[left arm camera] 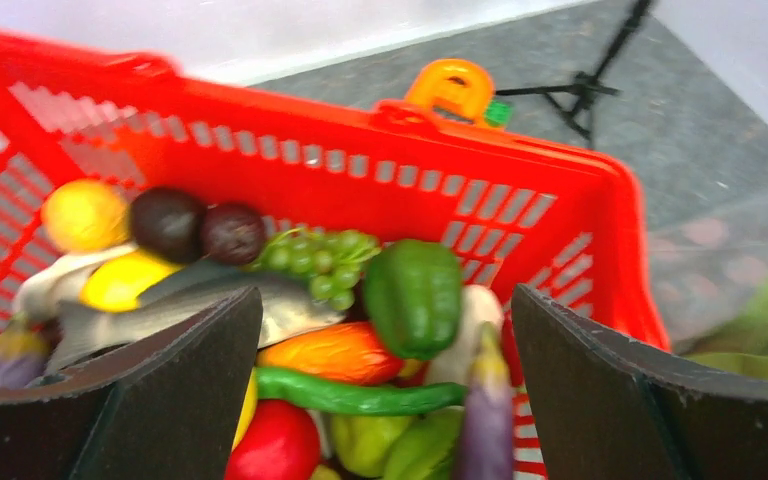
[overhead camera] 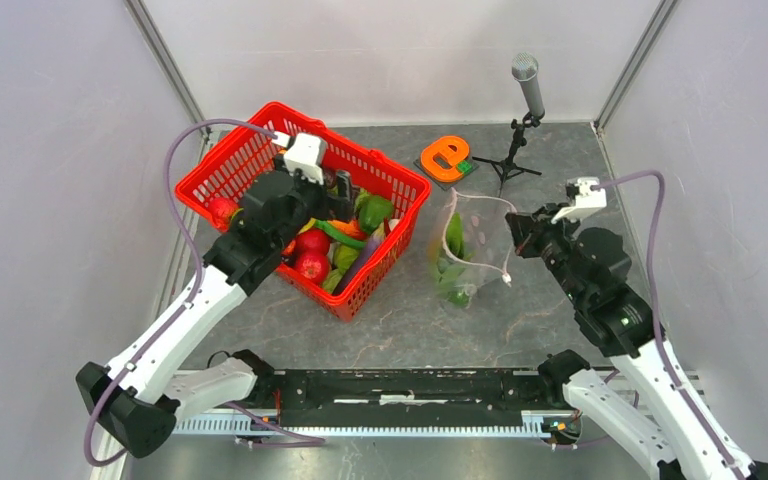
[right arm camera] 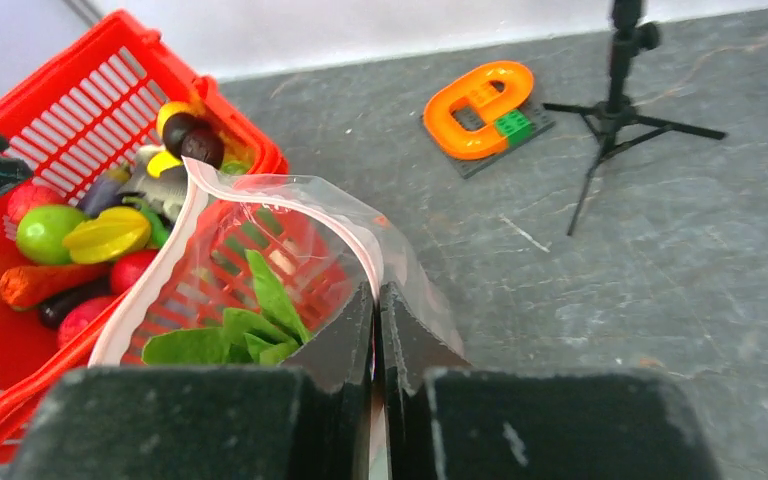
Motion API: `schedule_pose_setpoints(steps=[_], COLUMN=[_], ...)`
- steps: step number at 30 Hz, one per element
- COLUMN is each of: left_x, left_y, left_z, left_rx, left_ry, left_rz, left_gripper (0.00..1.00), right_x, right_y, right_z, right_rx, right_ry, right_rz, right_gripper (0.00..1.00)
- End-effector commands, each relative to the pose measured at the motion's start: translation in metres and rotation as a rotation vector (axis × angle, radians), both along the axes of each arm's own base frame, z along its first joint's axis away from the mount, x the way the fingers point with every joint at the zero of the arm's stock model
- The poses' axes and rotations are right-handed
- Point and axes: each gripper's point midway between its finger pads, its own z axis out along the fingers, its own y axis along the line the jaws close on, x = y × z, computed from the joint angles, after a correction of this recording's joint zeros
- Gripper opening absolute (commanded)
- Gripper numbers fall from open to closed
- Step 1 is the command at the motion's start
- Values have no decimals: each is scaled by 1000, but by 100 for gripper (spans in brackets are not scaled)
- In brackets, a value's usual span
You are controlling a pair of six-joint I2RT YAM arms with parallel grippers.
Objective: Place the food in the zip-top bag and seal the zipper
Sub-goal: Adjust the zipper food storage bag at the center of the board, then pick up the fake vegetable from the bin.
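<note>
The clear zip-top bag (overhead camera: 470, 262) lies right of the red basket, its mouth held up and open. A green leafy vegetable (right arm camera: 250, 330) lies inside it. My right gripper (right arm camera: 375, 295) is shut on the pale zipper (right arm camera: 260, 190) strip at the mouth's near edge; from above, the right gripper (overhead camera: 513, 232) sits at the bag's right side. My left gripper (left arm camera: 385, 300) hangs open over the basket, holding nothing. Below its jaws lies the food: a green pepper (left arm camera: 415, 295), a long green piece (left arm camera: 360, 395), an orange carrot (left arm camera: 335, 350), grapes and red fruit. From above, the left gripper (overhead camera: 343, 195) is over the basket's middle.
The red mesh basket (overhead camera: 235, 160) stands at the left, its right wall close to the bag. An orange ring toy on a small plate (overhead camera: 447, 157) and a microphone on a tripod (overhead camera: 526, 110) stand at the back. Grey walls close in both sides.
</note>
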Motion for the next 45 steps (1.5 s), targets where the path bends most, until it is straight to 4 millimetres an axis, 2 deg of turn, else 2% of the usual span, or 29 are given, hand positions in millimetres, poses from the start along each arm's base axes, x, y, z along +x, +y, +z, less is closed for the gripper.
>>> schedule_pose_setpoints(steps=[1, 5, 9, 12, 18, 22, 26, 29, 33, 35, 39, 45], left_x=[8, 14, 12, 3, -11, -9, -10, -8, -8, -8, -6, -6], left_y=[23, 9, -12, -27, -36, -43, -52, -49, -45, -45, -46, -44], left_z=[-11, -35, -68, -85, -117, -139, -154, -166, -173, -170, -153, -130], left_rx=[-37, -32, -23, -23, -15, -40, -55, -31, -12, -11, -23, -33], left_ry=[88, 201, 375, 451, 572, 644, 697, 717, 722, 714, 658, 580], left_rz=[55, -41, -183, -285, -364, -373, -396, -363, -341, -346, -355, -358], left_gripper=[100, 100, 100, 97, 96, 93, 86, 78, 67, 54, 34, 15], right_x=[-13, -19, -19, -16, -6, -2, -1, -1, -1, 0, 1, 2], right_y=[-40, -48, -42, -36, -18, -10, -9, -9, -9, -8, -5, -5], right_z=[53, 72, 73, 63, 36, 28, 24, 23, 22, 21, 19, 16], right_rx=[68, 30, 21, 8, -9, -6, -11, -9, -7, -3, 3, 11], right_ry=[-166, -189, -184, -157, -80, -66, -56, -54, -54, -51, -47, -41], right_rz=[-165, -179, -148, -125, -64, -34, -34, -33, -33, -31, -25, -27], right_gripper=[8, 8, 8, 8, 8, 8, 9, 8, 9, 9, 9, 9])
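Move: The eggplant lies in the red basket, its middle about 6 cm back, 3 cm right and 18 cm below the open left hand, stem end nearest. From the left hand the green bell pepper is some 5 cm ahead and 7 cm right, the long green pepper about 1 cm back with no sideways offset, both roughly 17 cm down. The right hand pinches the bag's rim, the bag's middle 8 cm left and 10 cm below it; the eggplant is about 30 cm to its left, level, 17 cm lower. Down into the basket goes the left hand, after a short swing forward and left: some 17 cm down and a few centimetres right, tipping about 40 degrees down and turning roughly 20 clockwise. Its wide-open fingers close on the eggplant by the stem end, then start up, a couple of centimetres. The right hand keeps its pinch on the rim, bobbing up and rightward about 6 cm, then settling back down and left. ##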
